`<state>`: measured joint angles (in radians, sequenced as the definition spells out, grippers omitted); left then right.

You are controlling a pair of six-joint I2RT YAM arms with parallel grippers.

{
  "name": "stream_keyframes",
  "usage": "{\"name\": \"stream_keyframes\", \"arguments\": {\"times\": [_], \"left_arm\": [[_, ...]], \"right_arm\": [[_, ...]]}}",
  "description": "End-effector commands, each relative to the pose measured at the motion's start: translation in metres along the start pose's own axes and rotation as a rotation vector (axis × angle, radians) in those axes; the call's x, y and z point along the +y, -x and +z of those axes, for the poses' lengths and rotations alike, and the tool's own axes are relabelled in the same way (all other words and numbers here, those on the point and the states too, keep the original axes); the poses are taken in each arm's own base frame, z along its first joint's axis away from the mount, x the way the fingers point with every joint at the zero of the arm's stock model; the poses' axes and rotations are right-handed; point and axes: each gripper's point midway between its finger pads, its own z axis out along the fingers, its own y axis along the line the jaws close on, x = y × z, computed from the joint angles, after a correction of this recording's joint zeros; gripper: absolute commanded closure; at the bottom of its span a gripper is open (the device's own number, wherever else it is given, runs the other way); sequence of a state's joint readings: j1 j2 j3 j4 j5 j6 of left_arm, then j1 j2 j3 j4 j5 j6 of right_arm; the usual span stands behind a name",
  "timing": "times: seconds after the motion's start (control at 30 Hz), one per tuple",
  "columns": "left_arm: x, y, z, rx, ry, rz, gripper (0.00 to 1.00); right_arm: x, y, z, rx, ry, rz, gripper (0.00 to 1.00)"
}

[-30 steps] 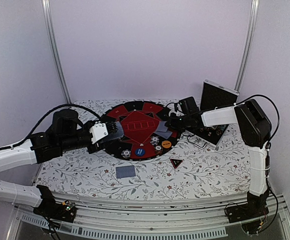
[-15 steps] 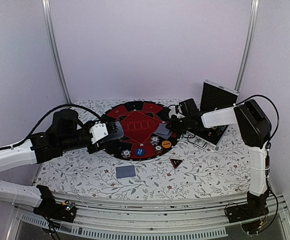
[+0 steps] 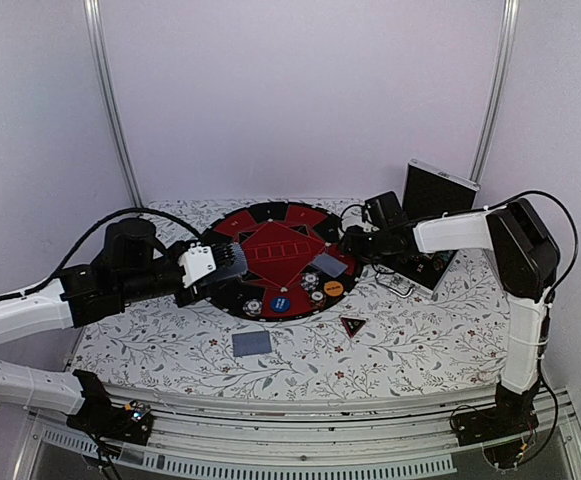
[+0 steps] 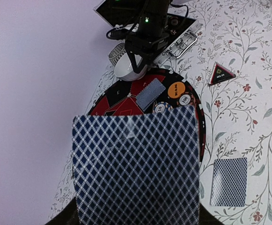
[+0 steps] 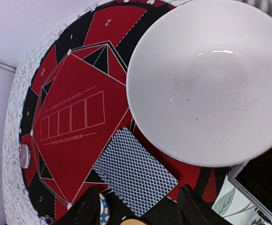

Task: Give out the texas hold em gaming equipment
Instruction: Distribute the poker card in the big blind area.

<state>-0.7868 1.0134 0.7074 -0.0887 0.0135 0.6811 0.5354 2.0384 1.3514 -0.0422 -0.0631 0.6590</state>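
A round red-and-black poker mat (image 3: 270, 250) lies mid-table. My left gripper (image 3: 220, 262) hovers over its left rim, shut on a stack of playing cards (image 4: 136, 168) that hides its fingers. My right gripper (image 5: 140, 211) stands open just above the mat's right side, and a single card (image 5: 135, 177) lies flat on the mat between its fingers (image 5: 86, 208). Another card (image 3: 252, 343) lies on the tablecloth in front of the mat. Chips (image 3: 255, 307), a blue disc (image 3: 280, 300) and an orange disc (image 3: 333, 288) sit on the mat's near rim. The black-red triangular marker (image 3: 353, 325) rests on the cloth.
A white bowl (image 5: 206, 79) stands on the mat's far right edge, right beside my right gripper. The open silver-edged black case (image 3: 432, 215) stands behind the right arm. A floral cloth (image 3: 420, 330) covers the table.
My right gripper has opened and let go of the card, which now lies on the mat. The right arm drew back slightly to the right. The left arm has not moved.
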Motion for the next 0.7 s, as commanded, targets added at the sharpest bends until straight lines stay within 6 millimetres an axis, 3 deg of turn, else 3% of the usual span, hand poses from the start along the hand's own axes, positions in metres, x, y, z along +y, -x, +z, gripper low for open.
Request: {"name": "stream_keyframes", "arguments": {"times": [0.0, 0.13, 0.2, 0.23, 0.33, 0.4, 0.47, 0.53, 0.67], "left_arm": [[0.007, 0.006, -0.003, -0.030, 0.026, 0.003, 0.47], [0.006, 0.006, -0.004, -0.031, 0.025, 0.006, 0.46], [0.006, 0.006, -0.004, -0.031, 0.026, 0.008, 0.47], [0.006, 0.007, -0.004, -0.033, 0.026, 0.008, 0.47], [0.007, 0.007, -0.004, -0.035, 0.030, 0.007, 0.47], [0.007, 0.007, -0.004, -0.034, 0.029, 0.006, 0.47], [0.007, 0.007, -0.003, -0.032, 0.028, 0.008, 0.47], [0.007, 0.007, -0.003, -0.032, 0.029, 0.008, 0.47], [0.007, 0.007, -0.002, -0.033, 0.027, 0.008, 0.47]], "right_arm": [[0.005, 0.030, -0.035, -0.104, -0.034, -0.022, 0.35], [0.036, 0.045, -0.065, -0.154, 0.012, -0.108, 0.17], [0.076, 0.046, -0.083, -0.173, 0.091, -0.221, 0.02], [0.100, 0.043, -0.093, -0.166, 0.155, -0.287, 0.01], [0.176, 0.009, -0.123, -0.054, 0.495, -0.521, 0.01], [0.215, -0.023, -0.154, 0.060, 0.795, -0.580, 0.01], [0.239, -0.047, -0.177, 0.121, 0.940, -0.598, 0.01], [0.257, -0.069, -0.184, 0.147, 0.986, -0.630, 0.01], [0.277, -0.099, -0.179, 0.219, 1.025, -0.639, 0.01]]}}
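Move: The deck I'm going back to is in my left fingers, its middle some 2 cm ahead and 3 cm to the right of that hand. From my right hand it is about 25 cm to the left, 20 cm back and 15 cm up. The card just dealt lies under my right hand, 5 cm below, 4 cm left and 1 cm back; the white bowl stands about 7 cm ahead and 2 cm right, and the orange chip 8 cm back and 3 cm left. I lift my right hand off the big blind area, nearly straight up at first, opening the half-open fingers wide. Still rising, about 20 cm in all, I then sweep back and left over the mat, some 16 cm each way, towards the deck my left hand holds still, swinging the fingers round counter-clockwise by roughly 55 degrees to point left. ##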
